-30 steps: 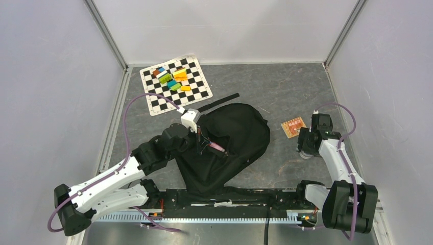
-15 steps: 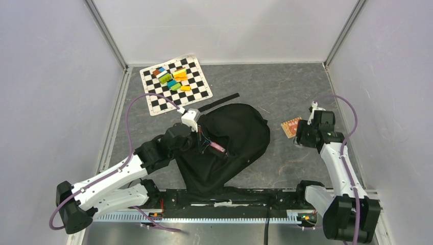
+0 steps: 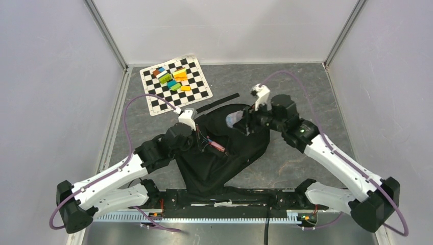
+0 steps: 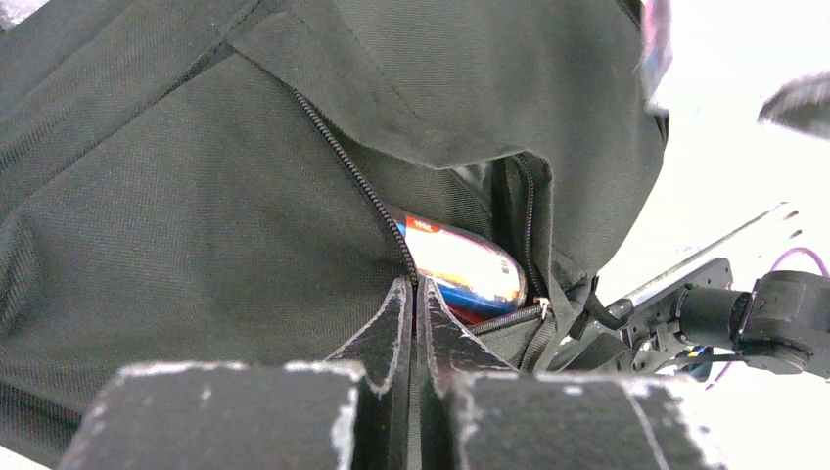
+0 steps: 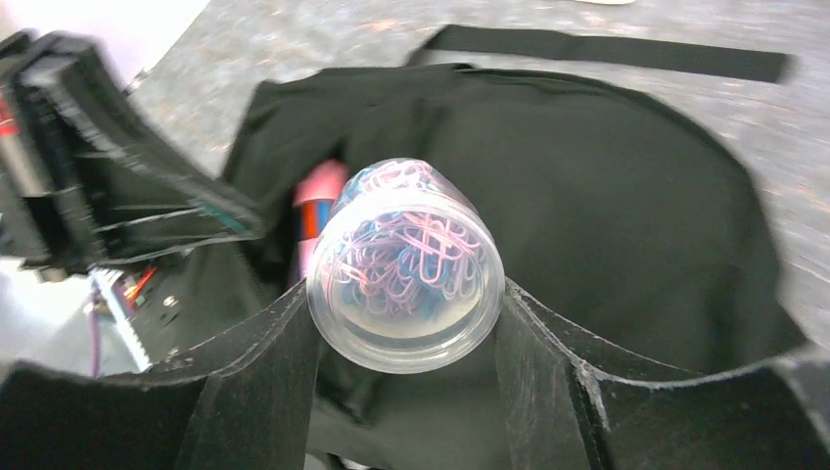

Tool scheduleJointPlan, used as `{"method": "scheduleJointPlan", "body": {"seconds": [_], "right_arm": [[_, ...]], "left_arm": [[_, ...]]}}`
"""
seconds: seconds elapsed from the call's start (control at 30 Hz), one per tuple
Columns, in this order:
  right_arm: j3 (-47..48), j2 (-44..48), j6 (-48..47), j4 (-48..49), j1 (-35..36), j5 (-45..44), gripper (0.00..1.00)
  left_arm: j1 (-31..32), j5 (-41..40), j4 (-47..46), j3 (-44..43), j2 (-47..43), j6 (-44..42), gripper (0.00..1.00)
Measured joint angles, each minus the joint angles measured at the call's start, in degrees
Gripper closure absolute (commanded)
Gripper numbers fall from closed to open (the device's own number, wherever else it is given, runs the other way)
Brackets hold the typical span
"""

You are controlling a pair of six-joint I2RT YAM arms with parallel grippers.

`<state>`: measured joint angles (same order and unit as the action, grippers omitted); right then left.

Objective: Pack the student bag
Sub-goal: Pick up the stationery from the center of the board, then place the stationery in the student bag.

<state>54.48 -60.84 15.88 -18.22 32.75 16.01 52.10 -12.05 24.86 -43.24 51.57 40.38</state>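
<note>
The student bag [image 3: 240, 148] is a large black fabric backpack lying flat mid-table, its zip opening [image 4: 352, 166] pulled apart. A shiny red and blue packet [image 4: 468, 272] shows inside the opening. My left gripper [image 3: 204, 144] is shut on the bag's edge by the zip, fingertips pinched together [image 4: 416, 291]. Above the bag's rounded top, my right gripper [image 3: 241, 121] is shut on a clear round tub of pink and blue paper clips [image 5: 406, 262]; each finger [image 5: 284, 343] presses one side of it. The bag [image 5: 607, 196] lies just below the tub.
A checkerboard mat [image 3: 196, 94] with several coloured blocks [image 3: 173, 79] lies at the back left. One black strap [image 3: 219, 103] trails from the bag toward the back right. The arms' base rail [image 3: 219, 196] runs along the near edge. Walls close in on both sides.
My right arm has swung from the right side of the table to over the bag, carrying the tub of paper clips. The left arm and bag have barely moved.
</note>
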Motion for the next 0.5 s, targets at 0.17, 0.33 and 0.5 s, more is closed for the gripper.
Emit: {"method": "scheduleJointPlan", "body": {"seconds": [0.17, 0.33, 0.5], "right_arm": [[0.28, -5.29, 1.03, 4.90, 10.78, 0.96, 0.78], [0.90, -10.19, 0.39, 6.21, 17.92, -1.05, 0.79], [0.90, -12.44, -1.36, 6.36, 19.56, -5.01, 0.79]], "left_arm": [[0.00, -1.44, 2.12, 0.00, -0.90, 1.79, 0.98], [0.00, -2.03, 3.50, 0.00, -2.49, 2.23, 0.98], [0.00, -2.36, 4.24, 0.00, -3.04, 2.23, 0.98]]}}
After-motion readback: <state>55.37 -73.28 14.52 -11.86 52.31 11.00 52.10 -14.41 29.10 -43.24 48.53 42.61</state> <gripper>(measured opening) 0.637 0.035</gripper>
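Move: Below and to the left of the right hand, which already holds the stationery (a clear jar of paper clips), lies the bag's open pocket, roughly 10 cm left, 8 cm back and 10 cm down. The pink bottle lies in that pocket, about 2 cm lower; the zip edge pinched by the left fingers is some 16 cm left, 9 cm back and 6 cm down. From the left hand, the pocket is about 6 cm right, level forward and 5 cm below. Swinging the gripped jar in over the open pocket, the right hand goes about 10 cm left while drawing back some 5 cm and sinking 5 cm, fast at first and then slowing, with a 15-degree counter-clockwise turn. The shut left fingers keep their pinch on the zip edge and draw it a little to the left. ##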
